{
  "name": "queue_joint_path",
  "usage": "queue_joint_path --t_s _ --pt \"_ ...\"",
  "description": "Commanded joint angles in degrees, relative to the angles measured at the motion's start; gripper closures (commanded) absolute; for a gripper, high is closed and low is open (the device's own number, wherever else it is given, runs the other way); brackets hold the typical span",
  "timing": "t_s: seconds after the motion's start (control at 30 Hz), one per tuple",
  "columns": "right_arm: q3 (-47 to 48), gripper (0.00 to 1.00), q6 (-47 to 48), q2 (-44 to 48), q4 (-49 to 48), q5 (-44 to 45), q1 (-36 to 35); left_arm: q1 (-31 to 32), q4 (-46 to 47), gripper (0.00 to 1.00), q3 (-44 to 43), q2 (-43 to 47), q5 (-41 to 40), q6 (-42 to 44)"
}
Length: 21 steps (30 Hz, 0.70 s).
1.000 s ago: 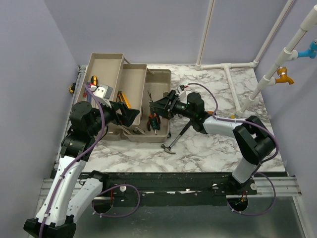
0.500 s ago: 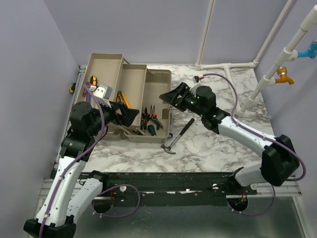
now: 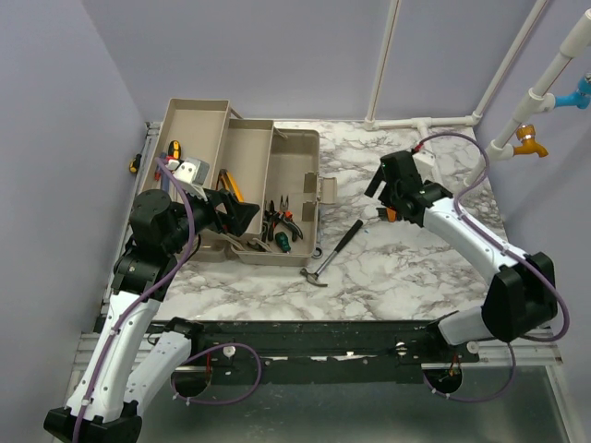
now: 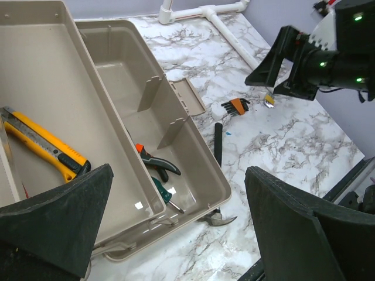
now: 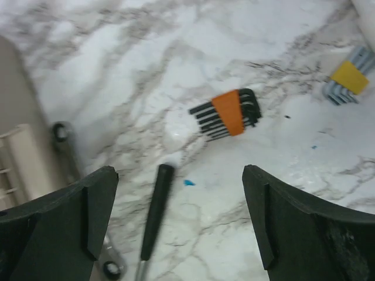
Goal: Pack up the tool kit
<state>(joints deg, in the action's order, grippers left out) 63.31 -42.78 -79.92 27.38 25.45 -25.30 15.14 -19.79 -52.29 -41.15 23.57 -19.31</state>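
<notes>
The beige toolbox (image 3: 300, 161) lies open at the left of the table, its fold-out trays (image 3: 245, 148) spread out. Pliers (image 3: 277, 220) and a green screwdriver (image 3: 286, 240) lie in its bottom (image 4: 193, 170). In a tray rests a yellow utility knife (image 4: 44, 149). A hammer (image 3: 334, 249) lies on the marble beside the box, its black handle (image 5: 157, 211) showing in the right wrist view. My right gripper (image 3: 388, 189) hangs open and empty over the table, near an orange hex key set (image 5: 228, 114). My left gripper (image 3: 242, 214) is open above the box's near-left corner.
A ring wrench (image 5: 64, 152) lies against the box's side. A second hex key set with a yellow holder (image 5: 350, 79) lies further right. White pipes (image 3: 425, 125) run along the back right of the table. More small tools (image 3: 185, 161) fill the far-left tray.
My right arm has pulled back from over the toolbox to the right, above the marble, and its jaws have spread wide. The pliers now lie in the box. The left arm is unchanged.
</notes>
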Motion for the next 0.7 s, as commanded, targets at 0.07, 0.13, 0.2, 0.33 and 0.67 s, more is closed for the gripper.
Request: queue_joint_path --t_s 0.07,0.13,0.2,0.33,0.67 --pt "0.70 0.10 3.08 -8.25 9.05 5.25 4.69 0.41 -0.78 0.01 0.26 0.84 -0.88 0.46" --pt "-0.13 0.16 4.18 -9.19 6.69 1.89 7.96 0.51 -0.78 0.02 0.26 0.89 -1.04 0.57" --pt "-0.38 0.22 5.13 -10.37 4.99 0.31 9.67 0.51 -0.78 0.02 0.26 0.82 -1.04 0.59" --pt "1.98 0.39 6.95 -15.09 4.62 0.99 10.49 0.51 -0.87 0.02 0.17 0.73 -0.99 0.59" --pt "3.93 0.54 7.64 -21.66 1.68 -3.76 12.89 0.60 -1.02 0.02 0.10 0.55 -1.22 0.77"
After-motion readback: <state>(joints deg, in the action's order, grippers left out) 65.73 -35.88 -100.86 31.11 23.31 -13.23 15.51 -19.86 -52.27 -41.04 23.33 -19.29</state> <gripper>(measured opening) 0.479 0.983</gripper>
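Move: My right hand is open and empty. The black hex keys in their orange holder lie about 5 cm ahead, 6 cm to its right and 16 cm below. The yellow hex key set is some 14 cm to the right of them. The hammer's middle is roughly 12 cm to my hand's left and 7 cm back, and the toolbox's right compartment about 25 cm left and 11 cm ahead. From my left hand the black hex keys are some 41 cm right, 18 cm ahead and 31 cm below. I drop my right hand about 12 cm towards the black hex keys, swinging it some 8 cm right during the first half and then sinking almost straight down. On the way my wrist tips the fingers 20 to 25 degrees further towards the table, and I narrow them from wide open to about half, stopping just short of the keys on their near side, still with nothing between the fingers. ##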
